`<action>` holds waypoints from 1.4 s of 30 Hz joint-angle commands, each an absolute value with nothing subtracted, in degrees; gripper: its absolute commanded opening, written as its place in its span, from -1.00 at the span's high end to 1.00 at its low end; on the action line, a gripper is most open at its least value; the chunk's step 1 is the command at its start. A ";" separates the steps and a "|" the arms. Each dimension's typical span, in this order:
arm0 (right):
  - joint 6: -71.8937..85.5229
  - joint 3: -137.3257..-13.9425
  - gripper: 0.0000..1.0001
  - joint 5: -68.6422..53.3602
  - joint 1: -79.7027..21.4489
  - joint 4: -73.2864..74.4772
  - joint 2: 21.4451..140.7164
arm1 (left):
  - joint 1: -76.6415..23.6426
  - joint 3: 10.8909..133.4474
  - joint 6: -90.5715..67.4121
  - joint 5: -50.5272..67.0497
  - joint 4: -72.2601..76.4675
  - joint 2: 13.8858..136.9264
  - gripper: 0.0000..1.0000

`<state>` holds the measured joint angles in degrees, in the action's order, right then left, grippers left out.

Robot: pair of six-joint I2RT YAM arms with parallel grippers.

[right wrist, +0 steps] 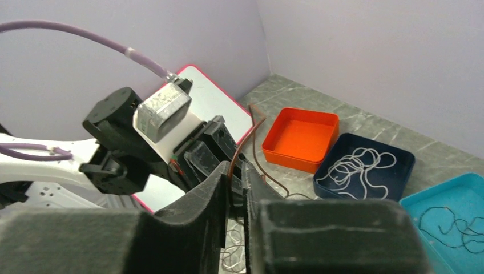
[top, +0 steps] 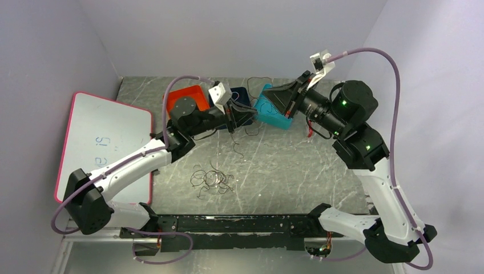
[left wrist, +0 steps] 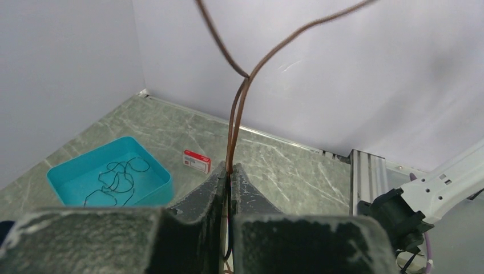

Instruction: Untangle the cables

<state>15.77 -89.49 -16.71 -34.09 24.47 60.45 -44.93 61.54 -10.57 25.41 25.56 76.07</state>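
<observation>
My left gripper (left wrist: 230,170) is shut on a brownish-red cable (left wrist: 238,108), which rises from its tips as a doubled strand and forks overhead. My right gripper (right wrist: 235,166) faces the left one at close range. Its jaws stand slightly apart, and the same brownish-red cable (right wrist: 253,130) passes loosely between them. In the top view both grippers hover over the trays at the back, the left gripper (top: 246,114) beside the right gripper (top: 274,98). A tangle of thin dark cables (top: 212,180) lies on the table's middle.
An orange tray (right wrist: 297,161) is empty. A dark blue tray (right wrist: 374,141) holds a white cable, and a teal tray (left wrist: 154,197) holds a black one. A small red-and-white box (left wrist: 197,161) lies nearby. A pink-edged whiteboard (top: 103,142) lies at the left.
</observation>
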 commanded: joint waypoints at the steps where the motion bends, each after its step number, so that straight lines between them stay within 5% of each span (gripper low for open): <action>1: 15.67 -87.36 0.59 -12.65 -34.30 22.85 59.02 | -42.75 63.11 -11.82 23.29 22.00 74.67 0.86; 6: 15.43 -85.31 0.25 -7.74 -34.24 22.91 58.22 | -38.92 63.93 -12.39 22.80 18.69 73.91 0.86; 19: 14.76 -81.54 -0.23 1.06 -34.33 24.31 56.18 | -27.60 69.16 -10.06 18.81 4.65 73.87 0.86; 30: 18.68 -73.95 -0.27 -1.57 -34.29 21.41 54.23 | -17.35 78.41 -6.11 17.61 -0.48 80.58 0.86; 42: 23.28 -64.33 -0.27 -6.83 -34.36 16.85 53.46 | -7.26 80.47 -5.41 25.63 11.12 92.42 0.86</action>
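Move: The left gripper holds the brown cable; the orange box it is bound for lies about 25 cm ahead, 26 cm to its left and some 34 cm below. The navy box is also about 25 cm ahead but only 7 cm left, and the brown tangle 9 cm back and 15 cm left, on the table. From the right gripper, the orange box is about 27 cm ahead, 30 cm left and 46 cm below. Keep the left gripper shut on the brown cable and swing it diagonally forward and left, past above the navy box to the orange one, about 30 cm in all, turning some 40 degrees counter-clockwise and sinking a little at the end. Meanwhile open the right gripper wide to let its part of the cable go, easing forward and right, then sink it about 14 cm in all, fingers tipping down. ##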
